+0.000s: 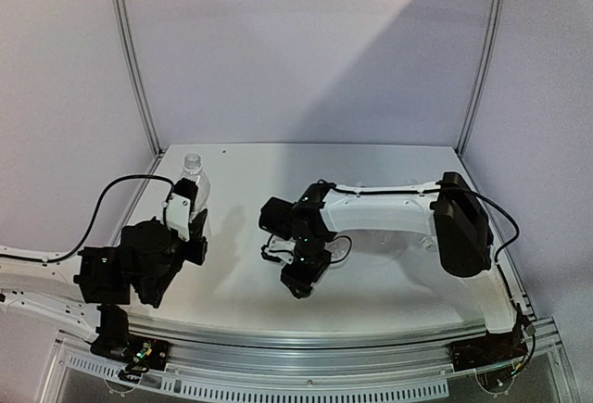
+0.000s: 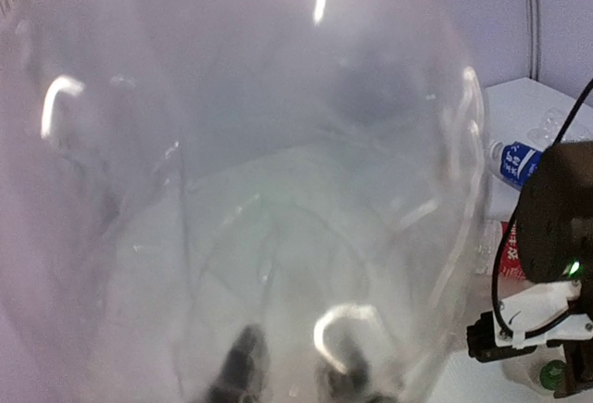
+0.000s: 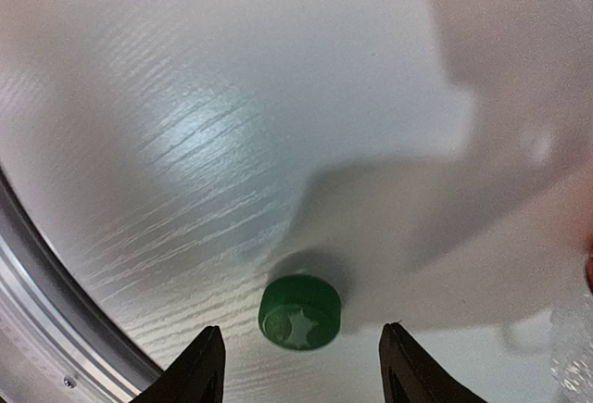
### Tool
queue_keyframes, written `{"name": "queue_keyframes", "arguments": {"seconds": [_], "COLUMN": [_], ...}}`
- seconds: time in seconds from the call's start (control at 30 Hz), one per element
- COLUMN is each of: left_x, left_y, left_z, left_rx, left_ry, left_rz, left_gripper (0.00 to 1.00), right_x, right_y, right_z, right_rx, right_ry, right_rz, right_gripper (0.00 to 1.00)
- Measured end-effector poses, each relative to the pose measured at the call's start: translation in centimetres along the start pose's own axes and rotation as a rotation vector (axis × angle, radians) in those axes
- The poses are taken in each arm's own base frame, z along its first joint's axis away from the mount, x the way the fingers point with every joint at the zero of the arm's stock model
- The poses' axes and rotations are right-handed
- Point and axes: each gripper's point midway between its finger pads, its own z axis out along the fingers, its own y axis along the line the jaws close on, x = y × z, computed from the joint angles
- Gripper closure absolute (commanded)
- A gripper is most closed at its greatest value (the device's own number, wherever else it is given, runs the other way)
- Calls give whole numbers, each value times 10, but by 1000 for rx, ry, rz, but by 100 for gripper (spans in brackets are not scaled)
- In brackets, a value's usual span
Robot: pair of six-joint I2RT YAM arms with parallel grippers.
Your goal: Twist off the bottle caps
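A green bottle cap (image 3: 299, 312) lies on the white table, top face up. My right gripper (image 3: 301, 366) stands open just above it, one fingertip on each side, neither touching it. In the top view that gripper (image 1: 298, 283) points down at the table's middle front. My left gripper (image 1: 188, 208) is shut on an unlabelled clear bottle (image 1: 192, 176), held upright at the left. That bottle (image 2: 250, 171) fills the left wrist view, with the dark fingers (image 2: 236, 371) blurred behind its wall. The green cap (image 2: 553, 372) also shows at the lower right there.
A blue-label bottle (image 2: 517, 162) and a red-label bottle (image 2: 508, 253) lie on the table behind the right arm (image 2: 556, 227). The metal rail (image 3: 37, 264) of the table's near edge runs close to the left of the cap. Enclosure walls stand behind and at both sides.
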Motion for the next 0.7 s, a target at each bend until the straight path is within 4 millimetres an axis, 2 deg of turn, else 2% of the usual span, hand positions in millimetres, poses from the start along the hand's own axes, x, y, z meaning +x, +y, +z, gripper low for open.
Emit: {"name": "queue_keyframes", "arguments": {"seconds": [0.13, 0.2, 0.3, 0.33, 0.37, 0.43, 0.53, 0.57, 0.6, 0.63, 0.7], "left_x": [4, 4, 2, 2, 3, 6, 14, 17, 19, 19, 18], "left_y": [-7, -14, -27, -33, -40, -53, -71, -77, -81, -86, -90], "left_z": [2, 3, 3, 4, 4, 5, 7, 6, 6, 5, 4], "left_rx": [21, 50, 115, 142, 170, 222, 296, 326, 354, 381, 423], "left_ry": [11, 10, 5, 4, 4, 11, 31, 38, 43, 45, 44], "left_rz": [17, 17, 17, 17, 20, 34, 53, 57, 58, 54, 38], "left_gripper": [82, 81, 80, 80, 80, 80, 79, 79, 79, 79, 77], "right_x": [-7, -18, -36, -40, -39, -30, -21, -19, -17, -19, -22], "right_y": [-3, -8, -28, -39, -53, -102, -173, -182, -181, -171, -143], "right_z": [-37, -70, -122, -138, -153, -181, -196, -194, -189, -185, -182], "right_rx": [25, 52, 68, 48, -6, -117, -214, -235, -252, -268, -288], "right_ry": [-86, -186, -429, -530, -634, -840, -1029, -1055, -1058, -1059, -1058], "right_rz": [-12, -11, 51, 85, 133, 286, 496, 532, 540, 520, 450], "right_gripper": [33, 31, 19, 3, 1, 1, 1, 1, 1, 1, 1]}}
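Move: The green cap stands on the table between the right hand's parted fingertips. Ahead of that hand lies the red-label bottle, about 20 cm out and 2 cm right, at nearly its height; the blue-label bottle is some 26 cm ahead and 15 cm right. From the left hand, which still holds the open clear bottle high, the red-label bottle lies roughly 17 cm ahead, 21 cm right and 19 cm below. Right hand opens wide, rising some 17 cm and forward from the green cap; left swings its bottle right. ##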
